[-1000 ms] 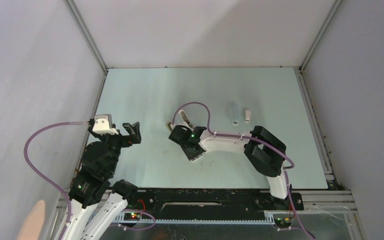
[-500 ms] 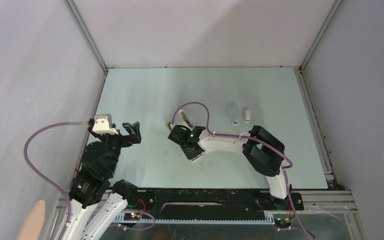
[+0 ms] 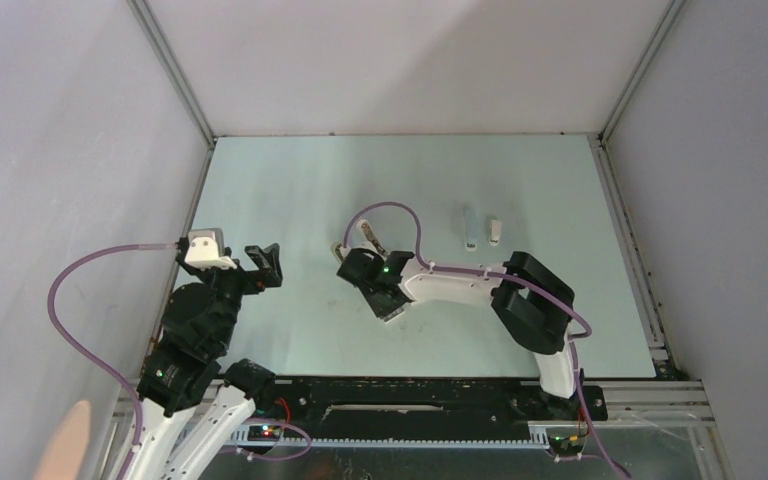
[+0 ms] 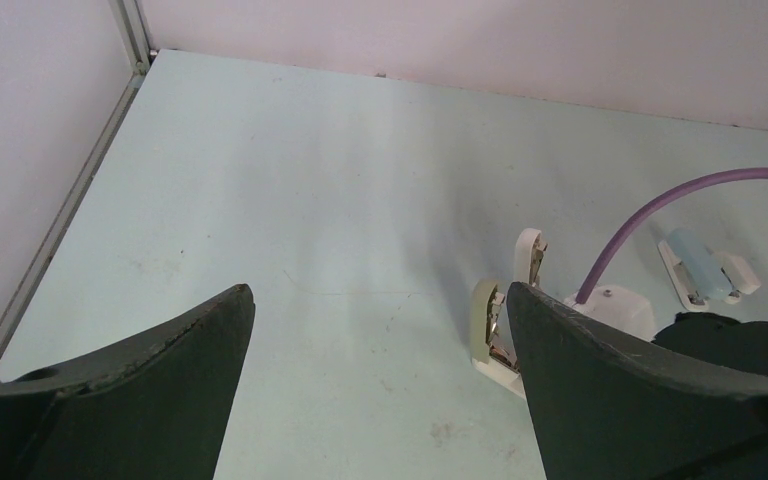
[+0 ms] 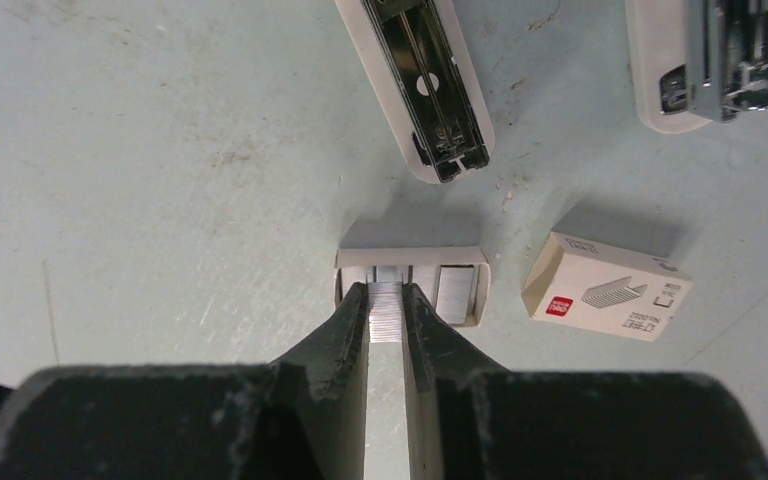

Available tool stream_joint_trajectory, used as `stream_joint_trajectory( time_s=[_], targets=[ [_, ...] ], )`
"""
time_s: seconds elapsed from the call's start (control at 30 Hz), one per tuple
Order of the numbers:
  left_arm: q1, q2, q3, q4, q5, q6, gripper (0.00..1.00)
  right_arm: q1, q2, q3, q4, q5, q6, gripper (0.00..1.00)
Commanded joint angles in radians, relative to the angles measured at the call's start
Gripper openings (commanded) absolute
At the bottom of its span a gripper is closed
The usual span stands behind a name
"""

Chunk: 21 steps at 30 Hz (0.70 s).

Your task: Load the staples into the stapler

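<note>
The stapler [image 5: 425,95] lies folded open, its metal magazine facing up, with its other half [image 5: 705,60] to the right. It also shows as the stapler [image 3: 363,236] from above and beside my left finger [image 4: 610,390]. Below it, a small white tray [image 5: 410,256] holds the staples [image 5: 387,312] in silvery strips. My right gripper [image 5: 387,292] reaches down into the tray. Both its fingers press the sides of one strip, which fills the narrow gap between them. A further strip [image 5: 455,293] lies free beside it. My left gripper [image 3: 265,262] hovers open and empty at the left.
A white box sleeve with a red mark [image 5: 605,285] lies just right of the tray. A light-blue and white object [image 3: 471,228] and a small white piece [image 3: 495,232] sit farther back right. A purple cable [image 4: 660,215] arcs over the right wrist. Enclosure walls ring the table.
My right gripper's jaws have drawn in onto the strip of staples in the tray. Both arms have otherwise hardly moved.
</note>
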Motion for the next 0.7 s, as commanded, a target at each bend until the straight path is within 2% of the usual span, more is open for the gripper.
stream_joint_trajectory(
  time_s=[0.0, 0.3, 0.5, 0.67],
  targets=[
    [0.009, 0.003, -0.002, 0.024, 0.005, 0.003, 1.0, 0.007, -0.114, 0.009, 0.007, 0.005, -0.056, 0.12],
    [0.009, -0.001, -0.003, 0.024, 0.003, 0.003, 1.0, -0.027, -0.234, -0.046, 0.165, -0.032, -0.29, 0.11],
    [0.009, 0.006, -0.003, 0.026, 0.002, 0.003, 1.0, -0.074, -0.246, -0.098, 0.334, -0.125, -0.458, 0.11],
    [0.011, 0.011, -0.004, 0.024, 0.002, 0.005, 1.0, -0.138, -0.225, -0.134, 0.429, -0.261, -0.511, 0.11]
  ],
)
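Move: The right gripper already holds a staple strip at the staple tray, whose middle lies right under its fingertips, about 1 cm down. The open olive-lidded stapler, where the strip is going, has its middle roughly 9 cm ahead and 5 cm left, near table height. The open white stapler is some 13 cm straight ahead, the staple box 3 cm ahead and 6 cm right. From the left gripper the olive-lidded stapler is about 9 cm ahead, 19 cm right and 28 cm below. Keep the right gripper's pinch on the staple strip and raise it about 8 cm clear of the tray, then carry it some 5 cm forward and slightly left, up to the near end of the olive-lidded stapler's magazine. On the way turn the wrist about 20 degrees counter-clockwise and swing the fingertips forward and left, lining the strip up with the magazine channel. ##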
